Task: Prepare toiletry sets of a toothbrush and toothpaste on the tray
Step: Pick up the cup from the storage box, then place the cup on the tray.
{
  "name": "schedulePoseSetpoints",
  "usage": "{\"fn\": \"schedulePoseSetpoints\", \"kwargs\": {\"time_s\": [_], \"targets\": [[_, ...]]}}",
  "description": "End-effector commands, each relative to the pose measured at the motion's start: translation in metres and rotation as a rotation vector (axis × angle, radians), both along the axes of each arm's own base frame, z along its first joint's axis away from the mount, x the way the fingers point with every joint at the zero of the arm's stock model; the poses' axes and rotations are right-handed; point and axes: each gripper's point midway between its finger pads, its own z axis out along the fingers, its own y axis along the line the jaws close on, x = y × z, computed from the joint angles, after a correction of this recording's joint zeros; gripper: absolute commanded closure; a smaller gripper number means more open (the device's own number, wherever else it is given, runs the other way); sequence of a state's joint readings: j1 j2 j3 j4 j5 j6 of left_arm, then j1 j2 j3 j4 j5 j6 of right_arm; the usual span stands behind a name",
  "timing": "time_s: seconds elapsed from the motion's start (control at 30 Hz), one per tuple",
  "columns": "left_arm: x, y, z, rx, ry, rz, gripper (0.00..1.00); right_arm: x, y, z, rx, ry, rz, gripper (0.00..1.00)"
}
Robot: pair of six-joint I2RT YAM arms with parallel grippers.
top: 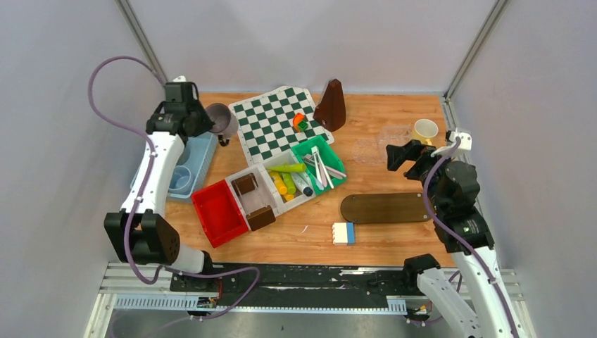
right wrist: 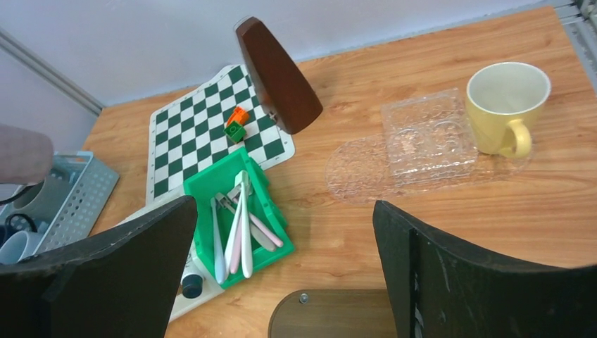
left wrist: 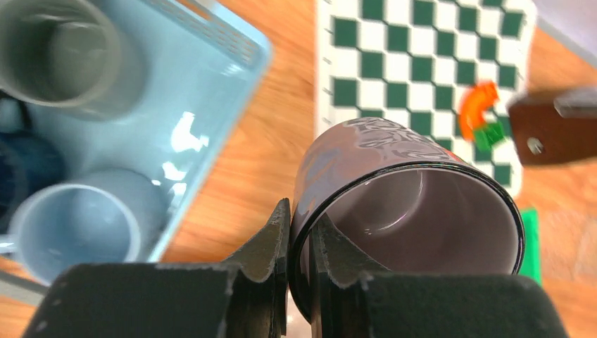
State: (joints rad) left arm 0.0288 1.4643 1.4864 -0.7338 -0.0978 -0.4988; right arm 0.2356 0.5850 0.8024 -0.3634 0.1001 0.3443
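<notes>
My left gripper (left wrist: 301, 218) is shut on the rim of a grey mug (left wrist: 401, 204), one finger inside the wall and one outside. It holds the mug (top: 220, 120) tilted in the air between the light blue basket (top: 203, 156) and the chessboard. My right gripper (top: 405, 156) stands wide open and holds nothing, above the dark oval tray (top: 387, 208). Several toothbrushes (right wrist: 239, 225) lie in a green bin (top: 320, 163). Yellow and green tubes (top: 287, 179) lie in a white bin. A pale yellow mug (right wrist: 503, 105) stands at the back right.
The basket (left wrist: 211, 84) holds a grey-green mug (left wrist: 63, 53), a dark blue mug (left wrist: 21, 162) and a light blue mug (left wrist: 77, 225). A chessboard (top: 271, 120), a brown pyramid (top: 331, 105), a red bin (top: 220, 211), a clear plastic shell (right wrist: 422, 141) and a blue-white block (top: 344, 233) are nearby.
</notes>
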Motion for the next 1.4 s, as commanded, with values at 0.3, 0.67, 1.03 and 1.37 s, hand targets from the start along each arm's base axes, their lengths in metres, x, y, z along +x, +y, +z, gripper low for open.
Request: {"fn": "schedulePoseSetpoints", "kwargs": {"time_s": [0.3, 0.67, 1.03, 1.37], "targets": [[-0.014, -0.160, 0.053, -0.193, -0.258, -0.199, 1.00, 0.030, 0.053, 0.004, 0.036, 0.197, 0.202, 0.09], [-0.018, -0.246, 0.035, -0.219, -0.264, -0.277, 1.00, 0.039, 0.109, 0.004, -0.024, 0.244, 0.245, 0.12], [-0.025, -0.302, 0.024, -0.191, -0.246, -0.359, 1.00, 0.051, 0.152, 0.008, -0.055, 0.214, 0.256, 0.16], [-0.028, -0.318, 0.031, -0.165, -0.264, -0.391, 1.00, 0.077, 0.167, -0.019, -0.084, 0.261, 0.205, 0.23]]}}
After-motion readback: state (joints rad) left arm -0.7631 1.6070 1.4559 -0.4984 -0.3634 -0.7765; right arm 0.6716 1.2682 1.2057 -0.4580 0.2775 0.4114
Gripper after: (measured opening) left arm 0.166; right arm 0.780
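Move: The left hand already grips the mauve cup by its wall, the cup's middle about 4 cm to its right. The place it is taken to, above the green box, lies some 34 cm right and 5 cm back, with the box itself 24 cm below; the checkered board lies 20 cm right and 12 ahead. From the empty right hand, the cup is about 52 cm left, 11 ahead and 4 lower; the green box is 21 left, 6 ahead and 27 below. Sweeping about 30 cm to its right and slightly back, the left hand carries the cup past the near part of the checkered board towards the green box, keeping its grip while the wrist turns some 25 degrees clockwise. The open right hand comes left and a little forward to meet the cup, tipping down, turning left and narrowing its fingers slightly without touching it. ##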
